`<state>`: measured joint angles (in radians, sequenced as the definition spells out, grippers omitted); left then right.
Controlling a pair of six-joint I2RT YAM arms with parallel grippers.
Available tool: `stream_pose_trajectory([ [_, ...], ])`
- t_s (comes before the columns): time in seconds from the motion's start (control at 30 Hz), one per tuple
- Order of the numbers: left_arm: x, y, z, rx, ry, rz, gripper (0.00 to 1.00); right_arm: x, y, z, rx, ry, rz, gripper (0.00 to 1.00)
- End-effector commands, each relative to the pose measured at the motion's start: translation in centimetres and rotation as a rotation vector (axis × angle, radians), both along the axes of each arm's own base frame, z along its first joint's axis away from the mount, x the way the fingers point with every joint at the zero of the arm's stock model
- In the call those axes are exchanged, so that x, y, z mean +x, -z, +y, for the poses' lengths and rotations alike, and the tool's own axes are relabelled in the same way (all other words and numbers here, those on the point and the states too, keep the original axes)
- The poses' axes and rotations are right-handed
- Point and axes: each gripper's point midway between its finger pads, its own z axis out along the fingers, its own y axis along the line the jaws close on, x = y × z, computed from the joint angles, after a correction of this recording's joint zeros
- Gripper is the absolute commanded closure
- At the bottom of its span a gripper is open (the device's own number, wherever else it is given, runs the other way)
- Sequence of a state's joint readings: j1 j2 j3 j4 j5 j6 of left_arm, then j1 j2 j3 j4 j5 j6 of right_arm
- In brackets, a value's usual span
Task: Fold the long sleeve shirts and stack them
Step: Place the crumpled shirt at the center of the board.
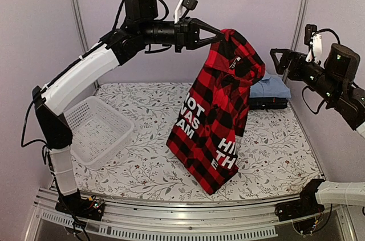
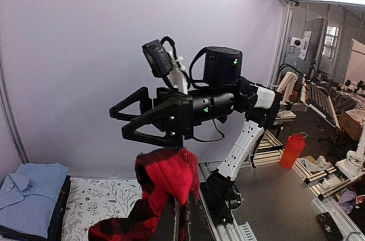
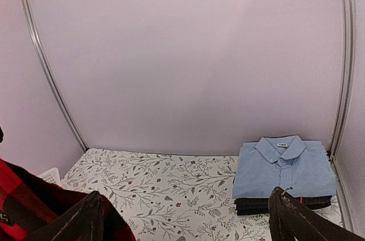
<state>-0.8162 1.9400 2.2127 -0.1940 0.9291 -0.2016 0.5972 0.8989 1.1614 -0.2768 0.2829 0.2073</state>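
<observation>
A red-and-black check shirt (image 1: 219, 115) with white lettering hangs high in the air, its lower edge reaching the table. My left gripper (image 1: 221, 33) is shut on its top fabric near the collar. In the left wrist view the left gripper (image 2: 183, 198) pinches a bunch of the red cloth (image 2: 168, 175). My right gripper (image 1: 278, 61) hovers open and empty just right of the shirt, also seen opposite as the right gripper (image 2: 132, 120). A folded light blue shirt (image 3: 285, 167) tops dark folded shirts (image 3: 274, 203) at the back right, as a stack (image 1: 270, 90). The right gripper (image 3: 185, 194) faces that stack.
A white mesh basket (image 1: 94, 130) lies tilted on the left of the floral tablecloth (image 1: 142, 167). Purple walls and metal posts (image 1: 77, 19) close the back and sides. A corner of the red shirt (image 3: 23, 204) shows at the lower left of the right wrist view.
</observation>
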Motion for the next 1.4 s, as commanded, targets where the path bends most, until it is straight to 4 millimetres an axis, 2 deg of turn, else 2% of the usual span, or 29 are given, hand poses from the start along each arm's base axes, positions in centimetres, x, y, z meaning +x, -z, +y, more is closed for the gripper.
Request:
stream_pose_trajectory([
  [0.0, -5.1, -1.7, 1.1, -0.018, 0.173, -0.082, 1.0, 1.3, 0.3, 0.0, -0.054, -0.002, 0.031, 0.01],
  [0.1, -5.6, -0.7, 2.1, -0.003, 0.171, -0.104, 1.0, 1.6, 3.9, 5.4, -0.148, -0.272, 0.098, 0.01],
  [0.13, -5.1, 0.6, 2.3, 0.014, 0.154, -0.085, 1.0, 1.1, 5.0, 7.2, -0.17, -0.378, 0.122, 0.02],
  [0.23, -3.6, 1.7, 3.9, 0.001, 0.083, -0.071, 1.0, -0.5, 9.9, 12.3, -0.247, -0.67, 0.228, 0.11],
  [0.3, -1.7, 2.2, 4.8, -0.007, 0.003, -0.061, 1.0, -2.4, 12.2, 15.1, -0.305, -0.81, 0.253, 0.12],
  [0.37, 0.0, 3.0, 5.4, 0.002, -0.061, -0.05, 1.0, -4.6, 13.1, 17.0, -0.311, -0.941, 0.237, 0.1],
  [0.47, 2.2, 3.6, 6.2, -0.021, -0.113, -0.03, 1.0, -7.9, 12.5, 19.2, -0.242, -1.102, 0.202, 0.07],
  [0.57, 2.6, 3.4, 6.0, -0.061, -0.072, -0.001, 1.0, -9.8, 12.9, 22.6, -0.248, -1.149, 0.194, 0.04],
  [0.63, 1.7, 3.0, 5.2, -0.076, 0.001, 0.002, 1.0, -8.7, 13.6, 24.2, -0.231, -1.1, 0.208, 0.02],
  [0.67, 1.1, 2.7, 4.7, -0.08, 0.031, 0.0, 1.0, -7.5, 14.5, 24.7, -0.213, -1.046, 0.247, 0.01],
  [0.73, -0.3, 1.8, 4.1, -0.097, 0.079, -0.016, 1.0, -4.6, 15.3, 24.7, -0.195, -0.896, 0.262, 0.01],
  [0.8, -1.7, 0.7, 4.1, -0.125, 0.113, -0.033, 1.0, -2.6, 15.5, 24.5, -0.149, -0.79, 0.268, 0.01],
  [0.9, -3.9, -1.2, 4.5, -0.173, 0.184, -0.059, 1.0, -0.9, 13.7, 24.1, -0.056, -0.696, 0.206, 0.01],
  [0.97, -5.1, -2.1, 4.6, -0.192, 0.226, -0.062, 1.0, -0.4, 12.0, 24.1, -0.011, -0.677, 0.161, 0.07],
  [1.0, -5.7, -2.9, 4.7, -0.203, 0.241, -0.075, 1.0, -0.4, 11.0, 24.0, 0.003, -0.673, 0.131, 0.13],
  [1.03, -6.0, -3.3, 4.6, -0.208, 0.255, -0.079, 1.0, -0.2, 10.0, 23.8, 0.014, -0.658, 0.105, 0.26],
  [1.1, -6.4, -4.0, 4.5, -0.215, 0.28, -0.086, 1.0, -0.1, 8.2, 23.3, 0.022, -0.638, 0.067, 0.66],
  [1.17, -6.7, -4.5, 4.5, -0.224, 0.305, -0.087, 1.0, -0.3, 6.4, 22.5, 0.021, -0.62, 0.035, 0.93],
  [1.2, -6.8, -4.8, 4.6, -0.229, 0.315, -0.088, 1.0, -0.3, 6.0, 22.1, 0.01, -0.604, 0.029, 1.0],
  [1.3, -7.1, -5.8, 5.1, -0.251, 0.322, -0.101, 1.0, 0.4, 4.9, 19.3, -0.024, -0.472, 0.049, 1.0],
  [1.37, -6.8, -6.3, 5.8, -0.263, 0.297, -0.107, 1.0, 0.5, 3.8, 16.6, -0.051, -0.368, 0.064, 1.0],
])
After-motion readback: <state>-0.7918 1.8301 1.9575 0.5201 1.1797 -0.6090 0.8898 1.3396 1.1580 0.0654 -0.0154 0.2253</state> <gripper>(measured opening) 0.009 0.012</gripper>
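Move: The right hand, empty and open, aims for the red-and-black shirt hanging from the left fingers. The shirt's middle is roughly 16 cm to its left, 7 cm back and 22 cm below, and the left hand itself is about 15 cm left, 4 cm back and 6 cm higher. The folded stack stands some 30 cm ahead, 10 cm right and 38 cm down. From the left hand, the board's centre is about 8 cm ahead, 8 cm left and 48 cm down. The right hand sweeps about 25 cm left and 17 cm down into the hanging shirt below the left hand, dipping some 8 cm back and turning up to 60 degrees counter-clockwise, then comes forward again and shuts its fingers, seeming to pinch the cloth, as it rises about 9 cm. The left hand keeps its grip and sways back, then down and forward, then back and up, ending some 6 cm back, 5 cm left and 5 cm higher, turned slightly clockwise. ##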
